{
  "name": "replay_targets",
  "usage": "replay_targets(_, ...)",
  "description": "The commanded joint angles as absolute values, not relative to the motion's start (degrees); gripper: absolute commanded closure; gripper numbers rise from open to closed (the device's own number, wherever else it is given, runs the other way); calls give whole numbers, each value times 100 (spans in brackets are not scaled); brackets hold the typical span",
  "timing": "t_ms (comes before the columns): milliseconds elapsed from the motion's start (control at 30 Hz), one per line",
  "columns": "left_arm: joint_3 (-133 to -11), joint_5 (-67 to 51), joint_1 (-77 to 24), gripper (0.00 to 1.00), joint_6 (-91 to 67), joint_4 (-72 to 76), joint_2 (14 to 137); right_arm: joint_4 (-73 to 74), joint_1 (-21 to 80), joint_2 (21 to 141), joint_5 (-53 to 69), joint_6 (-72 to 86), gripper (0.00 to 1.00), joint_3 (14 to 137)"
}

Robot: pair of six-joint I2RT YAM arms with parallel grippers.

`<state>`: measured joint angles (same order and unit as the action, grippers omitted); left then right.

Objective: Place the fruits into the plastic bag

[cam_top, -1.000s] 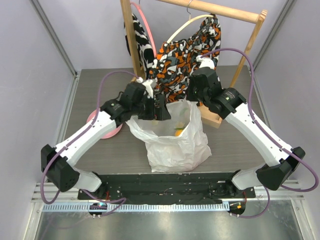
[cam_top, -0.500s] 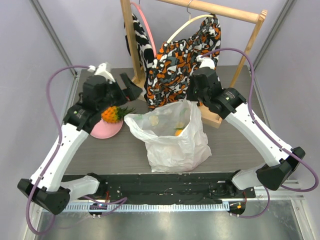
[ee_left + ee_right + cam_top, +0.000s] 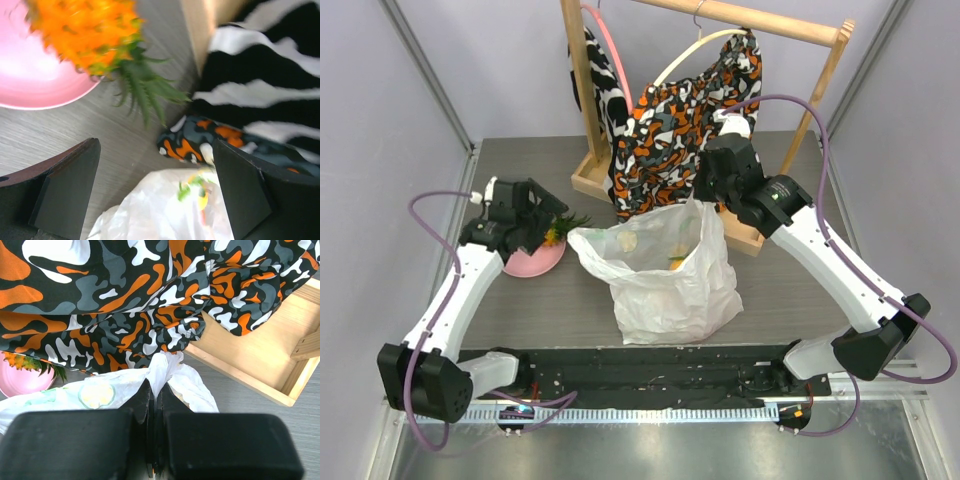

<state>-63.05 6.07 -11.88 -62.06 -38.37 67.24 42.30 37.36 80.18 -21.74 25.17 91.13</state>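
Note:
The orange pineapple [image 3: 556, 229] with its green crown lies on the pink plate [image 3: 525, 264]; it also shows in the left wrist view [image 3: 87, 30]. My left gripper [image 3: 540, 218] is open and empty, still well above the pineapple, its fingers [image 3: 65, 190] wide apart. The white plastic bag [image 3: 665, 280] stands at mid table with its mouth open, and an orange fruit [image 3: 677, 263] shows inside. My right gripper [image 3: 706, 197] is shut on the bag's far rim [image 3: 162, 367] and holds it up. Other fruits are hidden.
A wooden rack with a box base [image 3: 745, 235] stands at the back. The orange-black-white patterned cloth [image 3: 670, 120] hangs from it, down to the bag's rear edge. A black-and-white cloth [image 3: 265, 75] hangs by the left post. Grey walls close both sides.
My left gripper left the bag's mouth, swung left, and came near the plate, still high above the table. The right gripper and the bag have stayed put.

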Motion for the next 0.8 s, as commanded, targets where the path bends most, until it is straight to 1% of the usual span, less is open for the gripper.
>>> replay_targets(0, -5705, 1019, -1116, 0, -7651, -3147, 6653, 4131, 3718, 7998, -2373, 2408, 98, 9360)
replay_targets(133, -5327, 1195, -1125, 0, -8121, -2831, 6785, 4131, 3718, 8024, -2408, 2382, 98, 9448)
replay_targets(300, -5010, 1143, -1116, 0, -8200, -1935, 7145, 4131, 3709, 8077, -2443, 2338, 98, 9474)
replay_targets(467, -5176, 739, -1125, 0, -8210, -1548, 7961, 4122, 3700, 8130, -2478, 2268, 98, 9536)
replay_targets(767, -5537, 730, -1125, 0, -8121, -1037, 8788, 4131, 3674, 8270, -2707, 2127, 98, 9712)
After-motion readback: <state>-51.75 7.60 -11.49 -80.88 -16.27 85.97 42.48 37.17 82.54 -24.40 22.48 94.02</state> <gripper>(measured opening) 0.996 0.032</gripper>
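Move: The pineapple lies low under the left hand, some 15 cm below, about 3 cm ahead and 4 cm to its left. It rests on the pink plate, whose middle is roughly 3 cm back and 9 cm left of the hand. The plastic bag's middle is about 22 cm to the right and 8 cm back; the stand's left foot is about 14 cm ahead and 8 cm right. From the right hand, the pineapple is about 31 cm left, 2 cm ahead and 25 cm below. Sinking beside the pineapple, the open left hand first drops nearly straight down, then keeps lowering while reaching forward: about 12 cm down and 5 cm forward in all. The wrist turns some 15 degrees counter-clockwise early on and tips slightly further down, bringing the open fingers around the leafy end; no touch can be made out. The right hand still pinches the bag's rim and holds it up, almost in place. ##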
